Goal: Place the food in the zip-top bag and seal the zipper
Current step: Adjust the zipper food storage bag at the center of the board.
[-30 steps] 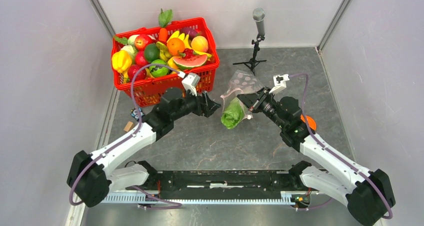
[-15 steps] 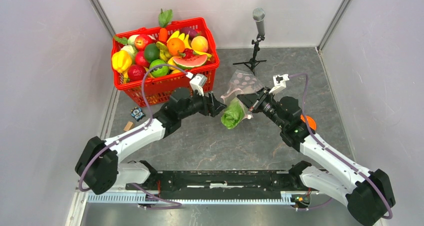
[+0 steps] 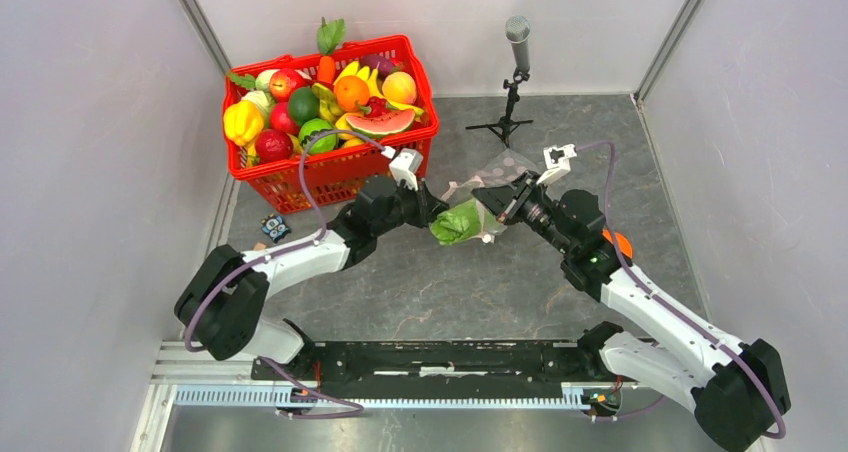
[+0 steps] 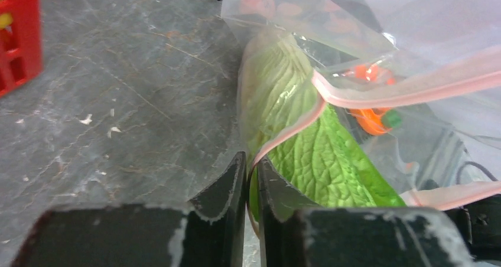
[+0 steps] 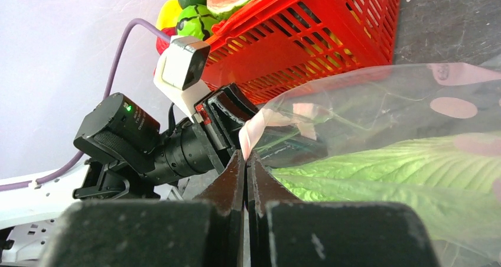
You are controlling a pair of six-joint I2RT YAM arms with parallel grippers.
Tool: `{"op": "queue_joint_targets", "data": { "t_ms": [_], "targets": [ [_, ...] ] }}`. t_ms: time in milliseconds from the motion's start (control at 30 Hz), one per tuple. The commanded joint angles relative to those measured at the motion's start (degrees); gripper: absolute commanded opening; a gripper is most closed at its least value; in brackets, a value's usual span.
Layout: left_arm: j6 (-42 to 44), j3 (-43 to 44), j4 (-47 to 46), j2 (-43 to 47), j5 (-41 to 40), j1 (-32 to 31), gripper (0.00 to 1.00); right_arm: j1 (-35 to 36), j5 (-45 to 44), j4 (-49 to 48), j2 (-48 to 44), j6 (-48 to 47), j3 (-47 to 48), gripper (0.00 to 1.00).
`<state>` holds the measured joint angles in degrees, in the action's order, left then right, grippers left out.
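The clear zip-top bag point(image 3: 497, 168) hangs between my two grippers above the grey floor, and the green cabbage point(image 3: 455, 223) lies in its mouth, its leafy end sticking out. My left gripper point(image 3: 433, 212) is shut on the bag's rim, with the pink zipper point(image 4: 402, 93) strip running down between its jaws point(image 4: 251, 160) beside the cabbage point(image 4: 319, 160). My right gripper point(image 3: 492, 206) is shut on the opposite pink edge point(image 5: 244, 156), the bag point(image 5: 378, 95) and cabbage point(image 5: 402, 178) just beyond it. More toy food fills the red basket point(image 3: 330, 168).
A microphone on a small tripod point(image 3: 516, 82) stands behind the bag. An orange toy point(image 3: 618, 243) lies on the floor by the right arm. A small dark object point(image 3: 275, 227) sits near the left wall. White walls enclose three sides.
My left arm reached right to the bag and its jaws closed on the rim. The bag and cabbage stayed about where they were. The right gripper kept its grip.
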<state>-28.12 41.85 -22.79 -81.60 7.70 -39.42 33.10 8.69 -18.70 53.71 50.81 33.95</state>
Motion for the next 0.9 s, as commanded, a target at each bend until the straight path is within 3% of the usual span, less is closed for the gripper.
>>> {"op": "queue_joint_targets", "data": {
  "t_ms": [0,33,167,367,533,633,733,800,867],
  "targets": [
    [-1.39,2.38,-3.67,-0.62,4.89,-0.31,0.09,-0.25,0.07,-1.16,-0.19,-2.13,3.16,0.00],
    [-1.07,2.67,-2.96,-0.10,5.86,-0.31,0.03,-0.23,-0.56,-0.38,-0.32,-3.09,3.45,0.00],
    [0.60,7.25,2.84,4.49,9.54,0.76,0.02,-0.23,-3.62,5.20,-0.50,-10.65,7.20,0.00],
    [6.01,31.58,25.87,6.55,16.51,2.14,0.02,-0.30,-6.77,14.63,-0.96,-23.06,17.59,0.00],
    [4.04,45.37,34.94,3.75,17.13,2.42,0.02,-0.33,-14.16,18.53,-2.45,-24.88,18.66,0.00],
    [6.15,48.46,41.08,1.73,12.75,2.42,0.02,-0.32,-13.92,19.36,-2.78,-25.26,17.85,0.00],
    [7.93,47.28,43.77,2.06,8.36,2.42,0.02,-0.32,-10.34,7.89,-6.12,-25.02,12.29,0.00],
    [8.48,46.10,43.56,2.63,8.32,2.44,0.02,-0.36,-11.31,11.16,-3.98,-25.65,14.35,0.00],
    [9.89,47.37,45.41,1.78,11.00,2.33,0.02,-0.49,-6.85,17.58,0.52,-28.06,21.99,0.00]
  ]
}}
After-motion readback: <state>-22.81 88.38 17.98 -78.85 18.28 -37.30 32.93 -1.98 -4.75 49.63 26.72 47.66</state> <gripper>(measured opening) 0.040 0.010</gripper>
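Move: The near-left edge of the bag's open mouth already lies between the left gripper's part-closed tips. The cabbage in the bag has its middle about 4 cm ahead, 7 cm right and 5 cm below; the red basket is some 20 cm forward, 21 cm left and 7 cm lower. From the right gripper, already shut on the opposite rim, the left rim spot lies roughly 7 cm left, 1 cm back and 9 cm below, the cabbage 4 cm ahead and 13 cm below. Shut the left gripper on the bag's rim, then raise it quickly by nearly 30 cm and let it sink back about 4 cm, tipping the fingers up slightly. Keep the right gripper pinching its side of the rim; lift it some 9 cm, ease it down a little, carry it right, away from the left gripper, and roll its left side down. ##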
